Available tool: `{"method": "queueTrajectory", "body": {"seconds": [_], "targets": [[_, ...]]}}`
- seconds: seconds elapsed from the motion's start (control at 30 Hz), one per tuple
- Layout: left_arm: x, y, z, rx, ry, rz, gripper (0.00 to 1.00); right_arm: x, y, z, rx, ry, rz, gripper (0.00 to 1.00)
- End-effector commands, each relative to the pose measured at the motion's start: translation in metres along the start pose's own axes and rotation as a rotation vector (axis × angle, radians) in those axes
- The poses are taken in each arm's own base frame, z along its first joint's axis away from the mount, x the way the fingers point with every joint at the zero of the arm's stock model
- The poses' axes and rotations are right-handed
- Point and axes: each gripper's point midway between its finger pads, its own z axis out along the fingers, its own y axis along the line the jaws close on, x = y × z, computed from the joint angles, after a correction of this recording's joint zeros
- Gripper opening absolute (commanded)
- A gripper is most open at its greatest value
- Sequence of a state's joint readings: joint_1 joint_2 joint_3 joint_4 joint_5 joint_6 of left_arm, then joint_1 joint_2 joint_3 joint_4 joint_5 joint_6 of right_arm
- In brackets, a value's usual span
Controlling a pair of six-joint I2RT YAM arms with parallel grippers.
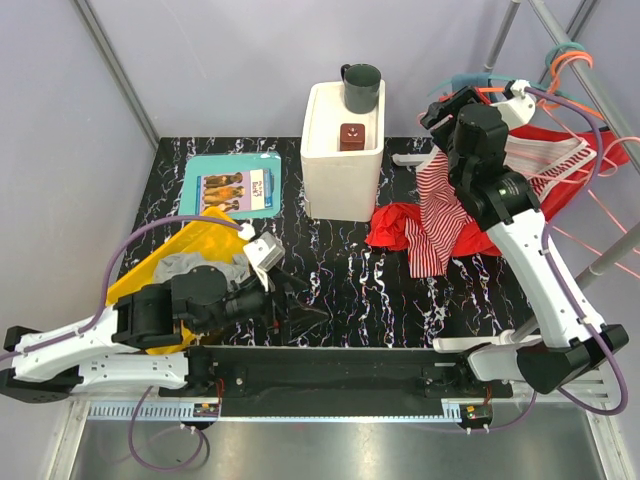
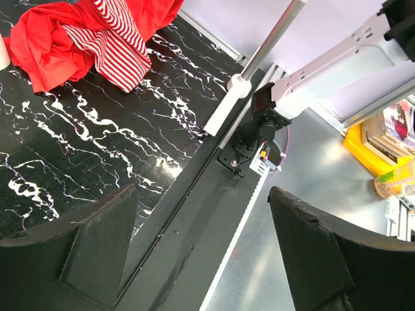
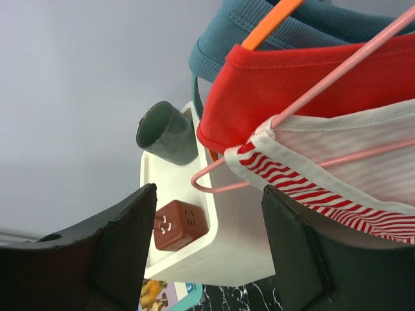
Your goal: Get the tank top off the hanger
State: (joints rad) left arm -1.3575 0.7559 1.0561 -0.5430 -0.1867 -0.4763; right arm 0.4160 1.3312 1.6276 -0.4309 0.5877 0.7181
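The red-and-white striped tank top (image 1: pixel 438 215) hangs from a pink wire hanger (image 1: pixel 592 185) on the rack at the back right, and its lower part trails down to the table. In the right wrist view its white-edged strap (image 3: pixel 311 175) lies over the pink hanger (image 3: pixel 211 183), under a red garment (image 3: pixel 292 84). My right gripper (image 1: pixel 445 108) is raised next to the hanger's left end. It (image 3: pixel 209 192) is open, with the hanger's end and strap just beyond the fingertips and nothing gripped. My left gripper (image 1: pixel 290 300) is raised over the front middle of the table; it (image 2: pixel 202 194) is open and empty.
A red cloth (image 1: pixel 395 225) lies bunched on the table beside the striped fabric. A white box (image 1: pixel 340 170) carries a dark cup (image 1: pixel 361 87) and a brown cube (image 1: pixel 351 136). A teal board (image 1: pixel 232 185) and a yellow bag (image 1: pixel 185 255) are at the left. A teal garment (image 3: pixel 259 32) hangs on a teal hanger.
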Motion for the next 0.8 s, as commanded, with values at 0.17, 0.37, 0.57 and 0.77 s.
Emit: {"method": "queueTrajectory", "body": {"seconds": [0.17,0.37,0.57,0.77], "targets": [[-0.005,-0.009,-0.012,0.064,-0.038,-0.008,0.87,-0.017,0.004,0.013,0.044,-0.110,0.098,0.63],[-0.005,-0.011,-0.018,0.084,-0.040,-0.014,0.87,-0.019,0.000,0.012,0.066,-0.124,0.105,0.53],[-0.005,-0.015,-0.021,0.110,-0.033,-0.013,0.87,-0.033,-0.014,0.001,0.132,-0.176,0.064,0.52],[-0.003,-0.017,-0.020,0.120,-0.016,-0.008,0.87,-0.050,-0.029,-0.006,0.198,-0.243,0.025,0.52]]}}
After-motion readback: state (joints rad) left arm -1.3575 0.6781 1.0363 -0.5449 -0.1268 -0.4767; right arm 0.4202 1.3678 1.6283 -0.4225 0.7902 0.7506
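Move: The striped tank top's near strap, by the left end of its pink hanger, lies about 3 cm ahead of the right fingertips and 4 cm to their right, at nearly the same height. The hanger's tip is some 3 cm straight ahead and 1 cm lower. The red top hangs about 5 cm beyond the strap and 1 cm farther right. From the left hand the strap is roughly 40 cm ahead, 35 cm right and 10 cm up. Ease the right gripper forward under 2 cm and a touch down, then sweep it about 3 cm to the right and slightly back, turning it some 10 degrees clockwise so the strap comes between the fingertips. Narrow the fingers meanwhile from about three-quarters to half open. Let the empty left hand drift 2 cm back, left and up. ##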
